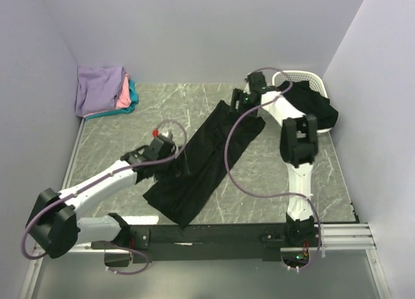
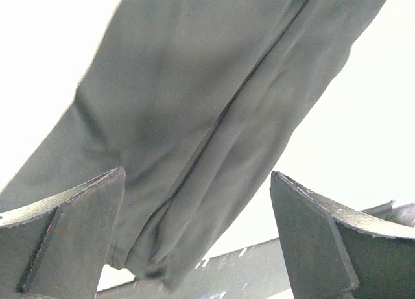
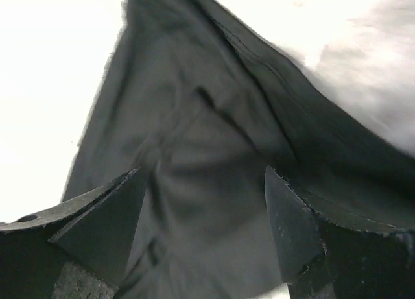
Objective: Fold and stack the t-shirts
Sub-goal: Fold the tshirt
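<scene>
One black t-shirt (image 1: pixel 207 159), folded into a long strip, lies diagonally across the marble table (image 1: pixel 279 169). My left gripper (image 1: pixel 170 148) hovers over the strip's left edge near its middle. In the left wrist view the left gripper (image 2: pixel 198 174) is open, with the black t-shirt (image 2: pixel 214 85) below it. At the strip's far end is my right gripper (image 1: pixel 241 99). Seen from the right wrist, the right gripper (image 3: pixel 203 172) has its jaws wide apart, and the rumpled black t-shirt (image 3: pixel 194 104) lies under them. Folded lavender, pink and teal t-shirts (image 1: pixel 104 90) are stacked at the back left.
A white perforated basket (image 1: pixel 305 77) stands at the back right, and more black cloth (image 1: pixel 318 111) is heaped in it and over its rim. Grey walls close in the left, back and right sides. The arms' black base rail (image 1: pixel 214 235) runs along the near edge.
</scene>
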Tool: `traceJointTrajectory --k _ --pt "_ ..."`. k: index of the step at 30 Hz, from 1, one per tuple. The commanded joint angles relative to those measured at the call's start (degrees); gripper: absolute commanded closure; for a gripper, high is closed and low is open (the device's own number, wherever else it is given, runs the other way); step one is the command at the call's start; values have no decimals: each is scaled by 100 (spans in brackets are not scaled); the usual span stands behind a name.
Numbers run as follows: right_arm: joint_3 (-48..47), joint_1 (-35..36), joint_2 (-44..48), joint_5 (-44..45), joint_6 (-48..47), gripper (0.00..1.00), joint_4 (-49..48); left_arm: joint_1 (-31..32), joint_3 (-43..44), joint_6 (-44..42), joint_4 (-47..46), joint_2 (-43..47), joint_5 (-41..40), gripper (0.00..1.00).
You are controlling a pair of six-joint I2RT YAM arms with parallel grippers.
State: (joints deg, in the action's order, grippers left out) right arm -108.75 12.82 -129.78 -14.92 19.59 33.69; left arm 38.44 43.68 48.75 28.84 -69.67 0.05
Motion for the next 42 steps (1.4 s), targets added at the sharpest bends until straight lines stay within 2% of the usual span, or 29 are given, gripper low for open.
traceJointTrajectory --k 1,4,6,12,15,22,28,32,36,42 --pt "486 -244 1559 550 -96 19 -813 -46 1271 -514 219 130 -1295 0" --pt "828 -376 1859 788 43 19 -303 -152 1914 -1112 -97 -370 -1324 0" --pt "1335 -447 2078 797 114 20 -196 -275 2344 -1621 -518 -922 -1044 1" --pt "3189 -534 2869 711 492 21 -1109 -661 3583 -2502 -1423 -2644 141 1" --pt "3815 -570 3160 464 659 21 -1645 -863 3857 -2775 -2073 -3234 826 0" --pt "3914 -623 3029 455 730 22 -1691 -1417 4622 -2924 -2567 -4475 2330 1" --pt "3905 -658 2642 341 870 22 -1752 -1558 5703 -3108 -2270 -5635 3017 1" --pt "3817 -667 2370 358 941 23 -1673 -1611 6599 -3257 -1647 -6556 3605 1" --pt "3765 -675 2220 332 967 23 -1638 -1620 7162 -3346 -1435 -6998 3721 1" --pt "3642 -675 2027 323 1011 23 -1559 -1629 8013 -3635 -723 -7631 3414 1"
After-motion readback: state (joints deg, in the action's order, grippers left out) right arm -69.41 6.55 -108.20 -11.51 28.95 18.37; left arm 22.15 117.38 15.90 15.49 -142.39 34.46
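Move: The left gripper's goal, the t-shirt's far-left corner, is about 34 cm ahead, 15 cm right and 7 cm below it; the shirt's near end lies some 12 cm back and 4 cm left. The folded stack is about 31 cm ahead and 25 cm left. From the right gripper, the shirt's right edge by its far end is roughly 9 cm back, 7 cm right and 5 cm below; the basket stands 20 cm right, about level fore and aft. Swing the left gripper up and over in an arc, about 30 cm forward and 12 cm right, turning clockwise some 30 degrees, then down over the shirt's left edge near the far corner. Lift the right gripper clear, bring it back and right, and lower it astride the shirt's right edge. Keep both open. ##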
